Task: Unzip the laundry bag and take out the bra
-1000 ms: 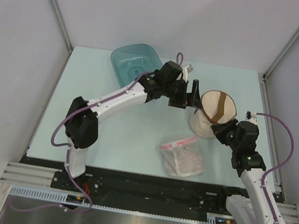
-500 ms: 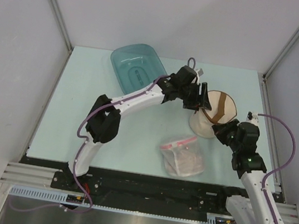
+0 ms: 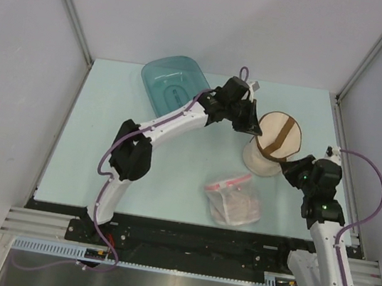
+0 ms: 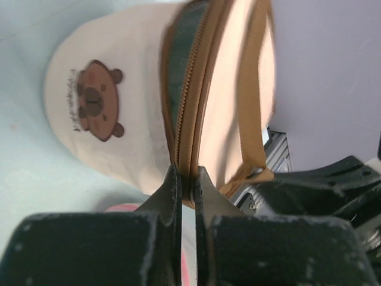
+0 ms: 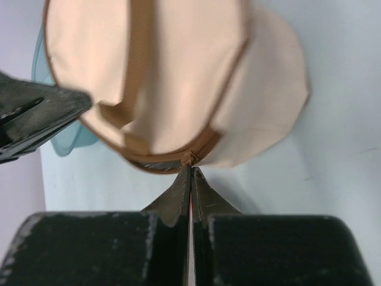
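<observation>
The laundry bag [image 3: 274,142] is a beige dome case with a brown strap, standing at the right middle of the table with its halves slightly apart. In the left wrist view its bear patch [image 4: 95,101] shows, and the brown zipper [image 4: 191,107] gapes over a dark inside. My left gripper [image 3: 256,128] is shut on the bag's brown zipper rim [image 4: 188,179] from the left. My right gripper [image 3: 290,169] is shut at the bag's near-right edge, its tips pinching the small brown zipper pull [image 5: 191,158]. The bra is hidden.
A teal tub [image 3: 173,83] lies at the back left of the bag. A clear plastic bag with a pink zip strip [image 3: 234,199] lies in front of the laundry bag, between the arms. Grey walls close in the table's sides and back.
My left gripper came right up to the laundry bag and went from open to shut on its zipper rim. The right arm shifted slightly right, and the bag's upper half tipped.
</observation>
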Motion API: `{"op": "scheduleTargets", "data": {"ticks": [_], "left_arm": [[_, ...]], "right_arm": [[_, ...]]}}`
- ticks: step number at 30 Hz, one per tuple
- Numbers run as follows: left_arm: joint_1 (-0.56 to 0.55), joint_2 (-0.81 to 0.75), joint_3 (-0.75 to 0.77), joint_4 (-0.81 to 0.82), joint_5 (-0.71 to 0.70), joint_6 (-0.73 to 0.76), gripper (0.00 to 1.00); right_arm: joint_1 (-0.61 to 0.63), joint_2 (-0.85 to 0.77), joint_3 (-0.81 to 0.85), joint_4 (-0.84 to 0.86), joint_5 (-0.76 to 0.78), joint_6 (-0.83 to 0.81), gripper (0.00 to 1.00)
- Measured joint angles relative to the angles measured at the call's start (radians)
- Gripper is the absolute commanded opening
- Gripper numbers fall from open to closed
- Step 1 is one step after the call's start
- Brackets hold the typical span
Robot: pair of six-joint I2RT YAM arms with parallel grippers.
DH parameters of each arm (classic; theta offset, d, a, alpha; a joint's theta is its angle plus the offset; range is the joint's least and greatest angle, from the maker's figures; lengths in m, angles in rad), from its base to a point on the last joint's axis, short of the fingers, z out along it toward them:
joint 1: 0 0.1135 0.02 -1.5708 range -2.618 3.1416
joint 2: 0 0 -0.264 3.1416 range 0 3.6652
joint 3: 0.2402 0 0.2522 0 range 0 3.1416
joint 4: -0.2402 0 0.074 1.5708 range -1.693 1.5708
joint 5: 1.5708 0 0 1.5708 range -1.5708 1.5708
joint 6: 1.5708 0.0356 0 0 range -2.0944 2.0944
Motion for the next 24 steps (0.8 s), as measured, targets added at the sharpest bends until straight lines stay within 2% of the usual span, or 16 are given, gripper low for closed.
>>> {"op": "scheduleTargets", "data": {"ticks": [6,10,11,14,18,24], "left_arm": [[0.077,-0.026,0.000,-0.062,0.039,0.068,0.00],[0.126,-0.055,0.000,-0.067,0.043,0.090,0.00],[0.134,-0.061,0.000,-0.066,0.048,0.093,0.00],[0.140,-0.074,0.000,-0.061,0.064,0.095,0.00],[0.114,-0.076,0.000,-0.060,0.067,0.096,0.00],[0.046,-0.078,0.087,-0.151,-0.017,0.145,0.00]], "right_arm": [[-0.214,-0.052,0.000,-0.065,-0.045,-0.082,0.00],[-0.262,-0.052,-0.001,-0.088,-0.062,-0.098,0.02],[-0.262,-0.049,-0.001,-0.088,-0.071,-0.098,0.23],[-0.262,-0.039,-0.001,-0.096,-0.086,-0.101,0.55],[-0.252,-0.031,0.041,-0.156,-0.086,-0.120,0.64],[-0.179,-0.032,0.191,-0.175,-0.051,-0.116,0.65]]}}
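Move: The laundry bag's middle lies roughly 5 cm back, 6 cm to the right and 8 cm below the left gripper, which already holds its zipped rim. The right gripper already pinches the zipper pull, some 8 cm back, 9 cm right and 3 cm below the left; from the right gripper the laundry bag's middle is about 3 cm ahead, 4 cm left and 6 cm down. The pink-edged bag lies roughly 16 cm back, 11 cm left and 16 cm below the right gripper. Pull the zipper pull about 6 cm to the right with the right gripper while the left, keeping its pinch on the rim, draws left and forward. Then open the right fingers to let go of the pull and raise the hand about 6 cm; bring the left partly back and keep lifting the rim, ending some 5 cm higher. ##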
